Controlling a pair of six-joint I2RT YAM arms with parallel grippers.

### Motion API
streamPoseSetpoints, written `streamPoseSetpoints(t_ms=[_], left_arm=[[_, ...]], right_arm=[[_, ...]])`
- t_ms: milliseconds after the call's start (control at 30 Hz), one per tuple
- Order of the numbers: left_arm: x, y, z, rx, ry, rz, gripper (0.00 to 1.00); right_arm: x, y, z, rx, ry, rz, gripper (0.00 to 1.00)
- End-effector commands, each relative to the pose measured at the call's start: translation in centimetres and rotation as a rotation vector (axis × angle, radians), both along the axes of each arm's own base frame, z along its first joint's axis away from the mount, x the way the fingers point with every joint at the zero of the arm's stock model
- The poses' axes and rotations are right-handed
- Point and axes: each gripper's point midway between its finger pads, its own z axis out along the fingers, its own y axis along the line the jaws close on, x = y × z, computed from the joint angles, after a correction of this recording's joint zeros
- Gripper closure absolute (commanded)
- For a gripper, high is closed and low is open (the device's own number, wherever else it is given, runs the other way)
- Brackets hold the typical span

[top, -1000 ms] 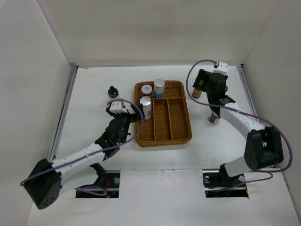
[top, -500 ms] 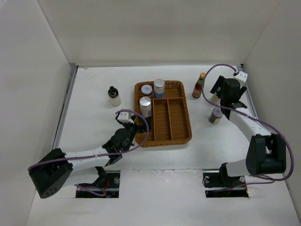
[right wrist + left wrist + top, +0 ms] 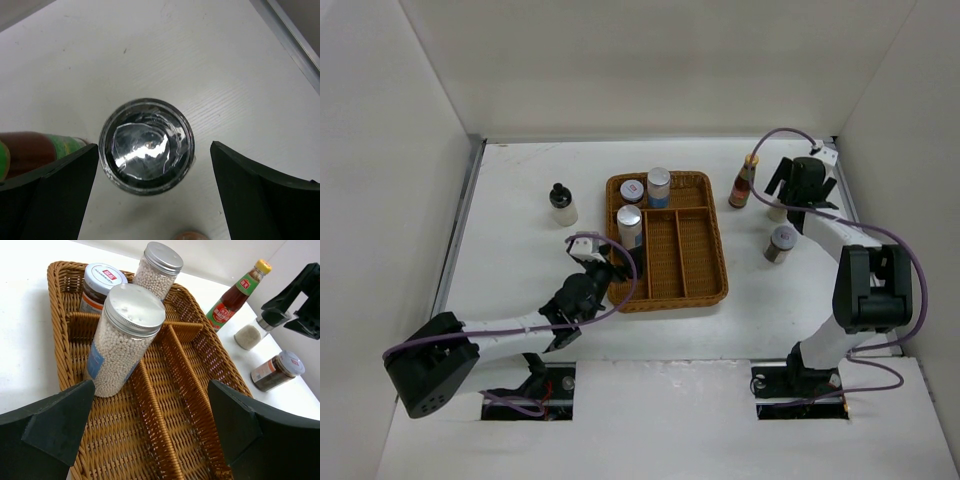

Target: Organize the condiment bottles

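Note:
In the top view, three condiment bottles stand in the back left of the wicker tray (image 3: 705, 250): a pale-filled jar (image 3: 125, 337) in front, a red-labelled jar (image 3: 101, 284) and a silver-lidded jar (image 3: 156, 269) behind. A black-capped bottle (image 3: 561, 204) stands on the table left of the tray. To its right are the red sauce bottle (image 3: 744, 182) and a dark jar (image 3: 780, 243). My left gripper (image 3: 152, 410) is open and empty at the tray's near left edge (image 3: 598, 258). My right gripper (image 3: 154, 149) is open, straddling a black-rimmed shaker (image 3: 146, 145) from above without touching it.
White walls close in the table on three sides, and a metal rail (image 3: 292, 42) runs along the right edge near my right gripper (image 3: 800, 182). The tray's middle and right long front compartments (image 3: 180, 405) hold nothing. The sauce bottle (image 3: 35, 152) stands just left of the shaker.
My left arm pulled back from beside the black-capped bottle to the tray's near left edge. My right gripper moved right from the sauce bottle and now sits over the shaker.

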Motion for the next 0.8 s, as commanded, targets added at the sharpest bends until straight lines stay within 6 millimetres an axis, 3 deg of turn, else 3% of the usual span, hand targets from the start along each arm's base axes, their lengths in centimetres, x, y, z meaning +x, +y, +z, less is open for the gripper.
streamPoseSetpoints(t_ms=[0,33,133,200,367,467,600,700,767], left_arm=[[0.3,0.4,1.9,-0.067,-0.048,0.012,0.00],[0.2,0.5,1.9,-0.069,-0.049,0.015,0.00],[0.2,0.6,1.9,-0.068,-0.051,0.017,0.00],[0.3,0.6,1.9,-0.066,-0.050,0.018,0.00],[0.3,0.5,1.6,-0.060,-0.044,0.018,0.00],[0.3,0.6,1.8,-0.067,-0.048,0.018,0.00],[0.2,0.9,2.1,-0.076,-0.055,0.024,0.00],[0.3,1.4,2.4,-0.084,-0.062,0.041,0.00],[0.5,2.1,2.4,-0.087,-0.063,0.069,0.00]], right_arm=[[2.5,-0.3,3.1,-0.006,-0.105,0.007,0.05],[2.7,-0.3,3.2,-0.006,-0.110,0.007,0.09],[3.3,-0.4,3.7,-0.009,-0.126,0.004,0.35],[2.7,-0.8,4.9,-0.008,-0.157,-0.025,0.48],[-2.2,-3.2,11.5,-0.076,-0.329,-0.168,0.49],[-5.2,-2.7,15.9,-0.096,-0.423,-0.175,0.49],[-7.6,0.6,22.2,-0.100,-0.549,-0.083,0.49],[-7.8,5.1,25.6,-0.068,-0.609,0.048,0.48],[-7.0,9.1,26.6,-0.038,-0.620,0.158,0.48]])
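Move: The shaker stands right between my open right fingers, about 1 cm ahead of the hand point, its middle some 3 cm lower. The sauce bottle is roughly 4 cm farther out than my right hand and 11 cm to its left; the brown jar stands about 11 cm back and 2 cm left. From my left hand the shaker lies some 18 cm ahead, 41 cm to the right and 6 cm below. I nudge my right hand about 1 cm forward around the shaker and close the fingers until they pinch it near its dark lid. Then I hoist it fast, some 22 cm up, drawing back about 9 cm, tilting the fingers up some 30 degrees to near level and swinging left towards the tray at the end. ##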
